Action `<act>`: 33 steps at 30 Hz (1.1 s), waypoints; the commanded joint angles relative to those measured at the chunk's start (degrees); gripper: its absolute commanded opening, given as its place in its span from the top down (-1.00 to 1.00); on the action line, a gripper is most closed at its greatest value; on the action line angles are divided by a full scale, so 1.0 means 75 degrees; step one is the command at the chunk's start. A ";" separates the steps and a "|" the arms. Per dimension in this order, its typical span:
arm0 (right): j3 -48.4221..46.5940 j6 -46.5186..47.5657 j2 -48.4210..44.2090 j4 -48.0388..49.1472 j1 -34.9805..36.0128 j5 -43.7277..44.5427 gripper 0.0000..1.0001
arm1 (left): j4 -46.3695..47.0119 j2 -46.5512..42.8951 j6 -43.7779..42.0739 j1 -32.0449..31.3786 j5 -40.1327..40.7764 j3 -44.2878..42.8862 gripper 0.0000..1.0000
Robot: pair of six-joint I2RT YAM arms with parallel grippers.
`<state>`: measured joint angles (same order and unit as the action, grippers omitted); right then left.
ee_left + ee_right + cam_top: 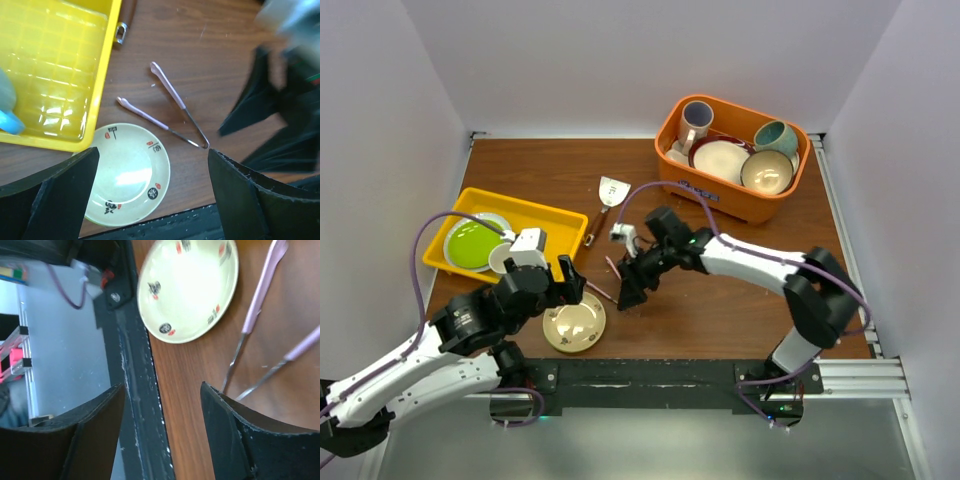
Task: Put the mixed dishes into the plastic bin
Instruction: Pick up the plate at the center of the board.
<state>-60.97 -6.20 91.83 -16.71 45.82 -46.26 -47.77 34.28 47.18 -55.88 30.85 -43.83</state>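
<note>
A cream plate (574, 327) (127, 172) (187, 287) with small red and black marks lies flat on the table near its front edge. My left gripper (570, 283) (152, 195) hovers open high above the table behind it with nothing between its fingers (65, 195). My right gripper (632, 290) (162, 430) is open and empty over the table, right of the plate. The orange plastic bin (760, 205) stands at the back right and holds a lavender mug (695, 120), a teal mug (775, 135), a brown-rimmed plate (720, 160) and a bowl (767, 172).
A shallow yellow tray (545, 215) (55, 65) at the left holds a lime-green plate (475, 243) and a white cup (502, 258). Thin pink tongs (170, 107) (260, 305) lie between the two grippers. A metal spatula (609, 195) lies mid-table. The black front rail (137, 390) borders the table.
</note>
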 commanded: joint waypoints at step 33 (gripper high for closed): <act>-0.1422 -0.1529 0.2194 0.0564 0.1707 0.4282 0.42 | -0.0381 -0.0716 0.0518 0.0044 0.0715 0.0032 -0.92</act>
<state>-69.54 -19.35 110.32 -11.09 58.28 -17.12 -51.94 29.28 50.26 -55.88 35.20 -44.14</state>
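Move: Left of the right hand by about 13 cm, some 3 cm back and 12 cm below it, lies the plate. The tongs spread between them, their middle roughly 4 cm ahead and 4 cm left of the right hand; the yellow tray's middle is about 28 cm left and 15 cm ahead of that hand. From the left hand, the plate is about 5 cm back, 2 cm left and 18 cm below. Sinking about 10 cm and reaching some 6 cm left over the tongs, the right hand comes down to the plate's right rim, drifting back a little before easing forward. Its fingers tip more steeply down and swing clockwise, each some 15 degrees, and narrow to about half their opening, one tip on the plate's side of the rim and one outside. The open left hand shifts about 2.5 cm left, clearing space. ##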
